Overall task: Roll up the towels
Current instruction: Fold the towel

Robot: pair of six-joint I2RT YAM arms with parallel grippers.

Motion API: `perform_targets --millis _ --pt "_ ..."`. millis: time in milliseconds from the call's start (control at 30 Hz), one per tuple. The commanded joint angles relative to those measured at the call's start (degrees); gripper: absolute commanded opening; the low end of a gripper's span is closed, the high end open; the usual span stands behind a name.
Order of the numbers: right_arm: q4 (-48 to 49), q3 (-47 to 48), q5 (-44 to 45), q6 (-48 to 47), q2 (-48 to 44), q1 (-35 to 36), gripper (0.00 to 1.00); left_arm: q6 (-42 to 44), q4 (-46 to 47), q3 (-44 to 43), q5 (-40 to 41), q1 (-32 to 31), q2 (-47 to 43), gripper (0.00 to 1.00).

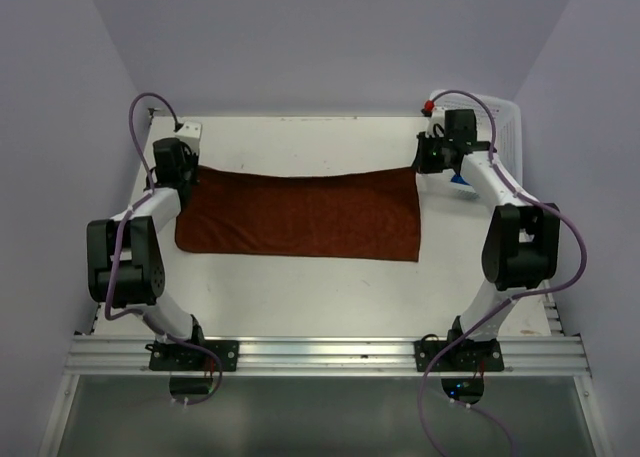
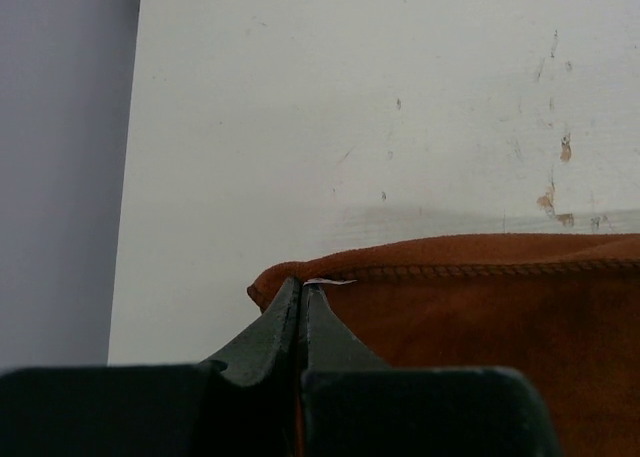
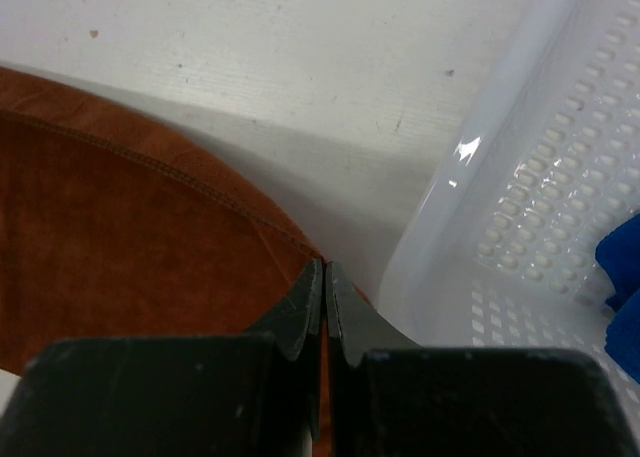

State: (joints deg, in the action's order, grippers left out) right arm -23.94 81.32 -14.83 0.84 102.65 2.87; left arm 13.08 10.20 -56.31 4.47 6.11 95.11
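The rust-brown towel [image 1: 300,215] is spread across the middle of the table with its far edge lifted, long side running left to right. My left gripper [image 1: 190,173] is shut on its far left corner; in the left wrist view the fingertips [image 2: 303,285] pinch the hemmed edge of the towel [image 2: 480,307]. At the far right corner my right gripper [image 1: 422,167] is also shut, its tips [image 3: 325,267] closed on the cloth [image 3: 120,237]. The blue towel [image 3: 622,277] sits inside the basket, with only a small patch [image 1: 462,180] showing from above.
A white perforated plastic basket [image 1: 510,127] stands at the back right corner, its wall [image 3: 500,187] right beside my right gripper. The side wall [image 2: 60,167] runs close along the table's left edge. Bare white tabletop [image 1: 300,142] lies beyond the towel.
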Motion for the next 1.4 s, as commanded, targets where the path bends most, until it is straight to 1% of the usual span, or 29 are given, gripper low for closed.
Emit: perform_targets --millis 0,100,167,300,433,600,733,833,933,1067,1200,1367 --pt "2.23 -3.17 -1.61 -3.21 -4.91 -0.33 0.0 0.02 3.6 1.81 -1.66 0.83 -3.96 0.0" --pt "2.24 -5.64 -0.2 -3.22 -6.32 -0.33 0.0 -0.51 4.65 3.93 -0.78 0.84 -6.16 0.0" --pt "1.88 -5.99 -0.81 -3.13 -7.2 -0.41 0.0 -0.69 5.01 5.16 -0.25 0.83 -7.65 0.0" --pt "2.5 -7.92 -1.43 -2.08 -9.22 -0.5 0.0 -1.92 3.34 5.69 0.98 0.84 -9.06 0.0" --pt "1.89 -9.33 -1.08 -1.37 -11.33 -0.59 0.0 -3.93 1.58 6.48 0.28 0.83 -10.56 0.0" --pt "-0.13 -11.09 1.03 -1.28 -14.14 -0.76 0.0 -4.99 1.93 10.87 2.91 0.83 -14.33 0.0" --pt "-0.84 -13.11 -0.19 1.18 -15.81 -0.85 0.0 -5.43 3.69 15.08 3.79 0.83 -18.02 0.0" --pt "-1.54 -14.69 0.24 1.71 -16.95 -0.94 0.0 -6.14 2.21 15.36 4.23 0.75 -18.91 0.0" --pt "-2.68 -15.93 2.7 1.97 -18.27 -1.12 0.0 -7.02 0.88 16.05 5.55 0.83 -19.87 0.0" --pt "-2.51 -18.82 4.54 3.28 -20.29 -1.29 0.0 -8.42 0.7 18.17 9.58 0.83 -21.54 0.0" --pt "-2.16 -21.46 6.39 4.69 -22.58 -1.29 0.0 -9.38 0.35 19.57 11.0 0.83 -22.42 0.0" --pt "-0.76 -26.2 4.73 6.54 -25.92 -1.29 0.0 -11.06 1.49 22.12 11.61 0.83 -24.27 0.0"
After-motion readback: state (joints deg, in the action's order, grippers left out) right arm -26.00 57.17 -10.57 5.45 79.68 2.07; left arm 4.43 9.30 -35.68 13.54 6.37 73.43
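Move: Both hands pinch the far corners of the brown towel just above the table. The near left corner lies about 20 cm back from the left hand, 4 cm to its left and some 6 cm below. The near right corner lies about 22 cm straight back from the right hand and 7 cm below. The white basket's middle is roughly 6 cm ahead of the right hand and 15 cm to its right, with the blue towel inside about 2 cm ahead, 15 cm right. Keep both grippers shut on the brown towel's far corners and draw them back together, low over the cloth, about 10 cm towards its near edge, with a small dip, rise and dip again on the way. Let the hands spread slightly apart as they go, turning the left wrist some 10 degrees counter-clockwise and the right a little clockwise. ##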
